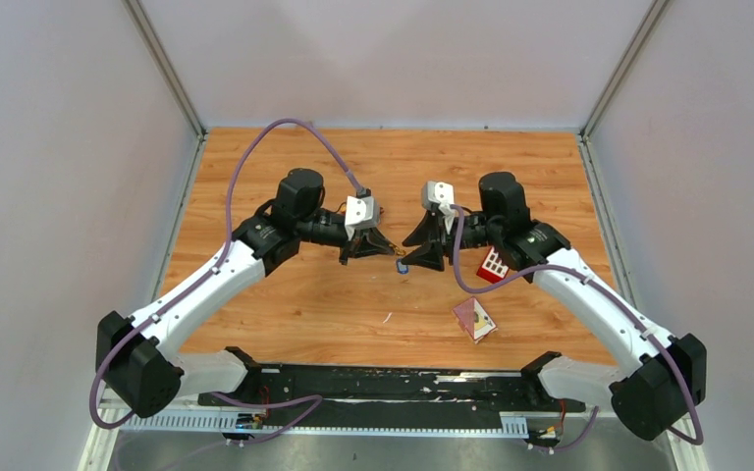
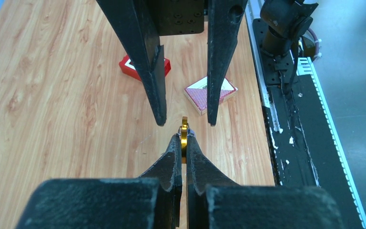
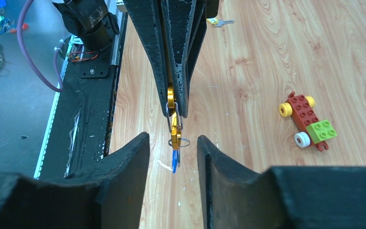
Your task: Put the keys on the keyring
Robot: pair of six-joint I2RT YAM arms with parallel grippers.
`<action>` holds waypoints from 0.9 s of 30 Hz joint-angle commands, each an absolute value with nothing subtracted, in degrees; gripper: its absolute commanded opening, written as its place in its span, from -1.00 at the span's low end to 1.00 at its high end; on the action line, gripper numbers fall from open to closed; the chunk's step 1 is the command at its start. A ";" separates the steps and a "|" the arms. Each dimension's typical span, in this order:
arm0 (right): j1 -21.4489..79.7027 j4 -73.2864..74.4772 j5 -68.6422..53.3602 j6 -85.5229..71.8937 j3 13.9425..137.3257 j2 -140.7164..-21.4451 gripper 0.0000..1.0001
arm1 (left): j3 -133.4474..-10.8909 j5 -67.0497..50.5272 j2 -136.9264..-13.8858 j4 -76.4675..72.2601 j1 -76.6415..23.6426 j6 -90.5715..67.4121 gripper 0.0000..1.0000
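Note:
My left gripper [image 2: 183, 136] is shut on the gold keyring [image 2: 184, 138] and holds it edge-on above the table, near the table's middle in the top view [image 1: 389, 252]. In the right wrist view the keyring [image 3: 172, 119] sticks out below the left fingers [image 3: 178, 71]. The blue-headed key [image 3: 175, 160] hangs from it on a small silver ring; in the top view the key [image 1: 402, 265] hangs low. My right gripper [image 3: 171, 140] is open, one finger on each side of the hanging key, touching nothing. The yellow-headed key [image 3: 218, 22] lies on the table beyond.
A red block with white squares [image 1: 492, 265] and a small patterned card box [image 1: 475, 319] lie by the right arm. A red-and-green toy car [image 3: 307, 121] sits on the wood. The black base rail [image 1: 393, 388] runs along the near edge.

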State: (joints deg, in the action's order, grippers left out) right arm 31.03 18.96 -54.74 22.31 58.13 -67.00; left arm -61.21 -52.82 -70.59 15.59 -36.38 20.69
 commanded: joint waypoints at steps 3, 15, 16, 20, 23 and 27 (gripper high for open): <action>32.18 16.93 -55.98 22.25 58.58 -68.20 -0.33 | -62.48 -52.67 -69.37 13.61 -36.47 19.14 -1.00; 33.15 11.22 -52.65 17.43 57.11 -68.06 -1.00 | -60.86 -50.85 -67.54 11.59 -35.67 17.37 -0.74; 33.09 10.66 -52.64 16.22 57.25 -68.25 -1.00 | -59.86 -51.20 -66.78 9.12 -34.84 15.72 -0.61; 32.49 5.32 -53.56 9.17 57.38 -69.32 -1.00 | -54.91 -52.46 -64.32 -1.89 -31.35 9.07 -0.32; 31.72 0.87 -54.94 3.35 57.12 -70.80 -1.00 | -52.24 -54.13 -63.75 -9.15 -30.47 3.84 -0.26; 31.01 -4.68 -56.41 -2.02 56.01 -71.82 -1.00 | -47.97 -54.85 -63.11 -19.30 -30.41 -2.62 -0.25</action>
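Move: The gold keyring is still pinched in the left fingertips, about 2 cm to the right of the left hand point and level with it; from the open right hand it lies about 2 cm to the left and 1 cm lower. The blue-tagged key hangs some 5 cm beneath the ring. On the table, roughly 20 cm below the right hand, the toy car is 20 cm ahead and 9 cm left, the red box 8 cm ahead and 19 cm right, the card box 4 cm back and 13 cm right. While the left hand holds the gold keyring still, the right hand eases about 1 cm left and 1 cm down to bring its open fingers around the ring, then shuts them and pinches it. The left fingers then open to over a third and let go, and both hands travel on together forward, up and left, the left by about 3.5 cm with a small turn of some 10 degrees, the right carrying the ring between the left hand's parted fingertips. ##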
